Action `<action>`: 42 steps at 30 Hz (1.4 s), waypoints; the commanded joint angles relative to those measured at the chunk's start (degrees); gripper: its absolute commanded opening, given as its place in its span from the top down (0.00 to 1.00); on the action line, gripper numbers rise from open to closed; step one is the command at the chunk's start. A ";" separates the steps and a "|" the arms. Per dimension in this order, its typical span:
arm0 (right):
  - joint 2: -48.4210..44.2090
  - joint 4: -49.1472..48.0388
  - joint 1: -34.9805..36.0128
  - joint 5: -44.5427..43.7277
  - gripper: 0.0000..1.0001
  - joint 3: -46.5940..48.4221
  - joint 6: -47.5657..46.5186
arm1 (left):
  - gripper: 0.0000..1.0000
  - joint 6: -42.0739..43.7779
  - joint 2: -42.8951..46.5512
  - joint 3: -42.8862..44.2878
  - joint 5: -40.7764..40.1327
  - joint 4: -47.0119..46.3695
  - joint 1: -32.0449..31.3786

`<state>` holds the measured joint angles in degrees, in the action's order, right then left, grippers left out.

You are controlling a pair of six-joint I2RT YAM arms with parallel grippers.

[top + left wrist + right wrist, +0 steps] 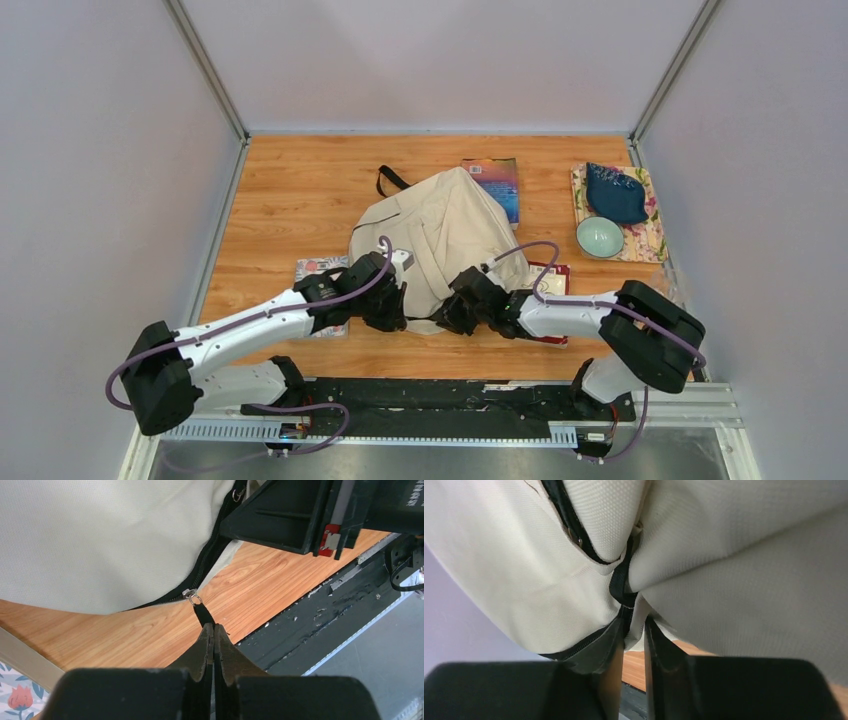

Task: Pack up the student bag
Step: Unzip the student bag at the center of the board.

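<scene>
The student bag [445, 230], a big cream canvas backpack with black straps, lies in the middle of the wooden table. My left gripper [395, 305] is at its near left edge. In the left wrist view it [214, 630] is shut on the black zipper pull tab [201, 612], which hangs from the metal slider [192, 596] on the bag's black zipper. My right gripper [450, 315] is at the bag's near edge, close beside the left one. In the right wrist view it [635, 630] is closing on a fold of the bag's cream fabric [749, 580] beside the zipper.
A book [497, 180] lies behind the bag. A floral mat [645, 240] at the back right holds a dark teal pouch [615, 192] and a pale green bowl [600, 237]. A floral item [318, 268] lies under my left arm, a red-edged book [553, 275] under my right.
</scene>
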<state>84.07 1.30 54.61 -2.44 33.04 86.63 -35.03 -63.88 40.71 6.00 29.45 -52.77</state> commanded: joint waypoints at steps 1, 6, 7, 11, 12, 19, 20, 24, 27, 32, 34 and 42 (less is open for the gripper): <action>2.85 -4.55 0.15 -1.17 0.90 2.20 -2.16 | 1.00 0.84 2.26 0.34 -0.02 0.78 -0.49; 2.50 -2.71 0.15 -2.48 1.00 3.61 -8.03 | 1.00 1.45 3.40 0.60 -2.65 2.80 -0.49; 0.85 0.16 0.15 -3.18 1.00 4.05 -9.62 | 1.00 1.54 3.67 0.95 -4.75 4.28 -0.49; -5.49 9.41 0.15 -11.68 1.00 7.56 -18.49 | 1.00 1.98 5.07 1.83 -12.93 10.17 -0.40; -6.80 11.16 0.15 -13.37 1.00 8.96 -20.78 | 1.00 2.07 5.69 1.92 -14.68 11.23 -0.49; -15.51 19.86 -0.03 -20.23 1.00 9.85 -37.75 | 1.00 1.19 7.63 1.92 -29.80 20.28 1.88; -16.04 20.93 -0.20 -21.80 1.00 9.85 -40.20 | 1.00 1.19 7.71 1.92 -30.60 20.82 2.32; -19.98 24.01 -1.34 -24.72 1.00 8.71 -46.00 | 1.00 1.45 8.42 1.22 -32.63 21.26 3.29; -22.54 24.10 -5.46 -23.50 1.00 6.96 -49.08 | 1.00 1.71 8.07 0.69 -32.46 20.47 3.47; -25.89 21.12 -18.18 -13.41 1.00 6.60 -53.93 | 1.00 1.54 7.89 -0.54 -29.47 18.28 3.47; -25.28 19.63 -21.20 -10.06 1.00 7.48 -55.68 | 1.00 1.63 8.33 -1.33 -26.33 16.00 3.47; -15.53 18.91 -24.11 5.95 1.00 11.09 -54.03 | 1.00 0.58 7.72 -3.18 -12.96 7.55 3.03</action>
<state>65.82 23.20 30.87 -2.04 41.56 33.12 -34.50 -55.90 37.89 -13.50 38.44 -49.78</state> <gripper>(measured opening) 0.012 0.006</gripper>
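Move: The left gripper already has the black zip pull at its fingertips. The stretch of bag edge beside the zip that the right hand is closing on lies about 9 cm to its right, 2 cm ahead and roughly 5 cm lower. For the half-open right hand, that same edge is right between the fingertips, about 1 cm below. From the right hand, the bag's middle is some 15 cm straight ahead, and the red book about 23 cm right and 3 cm farther out. The floral book lies some 18 cm left and 6 cm ahead of the left hand. Shut the right gripper on the bag's edge, raise it about 8 cm, then carry it right some 14 cm and forward towards the red book's far end, tilting the wrist. Meanwhile draw the left gripper, still pinching the zip pull, about 10 cm left and somewhat forward towards the floral book, turning slightly counter-clockwise, then ease it a little back right and down. ##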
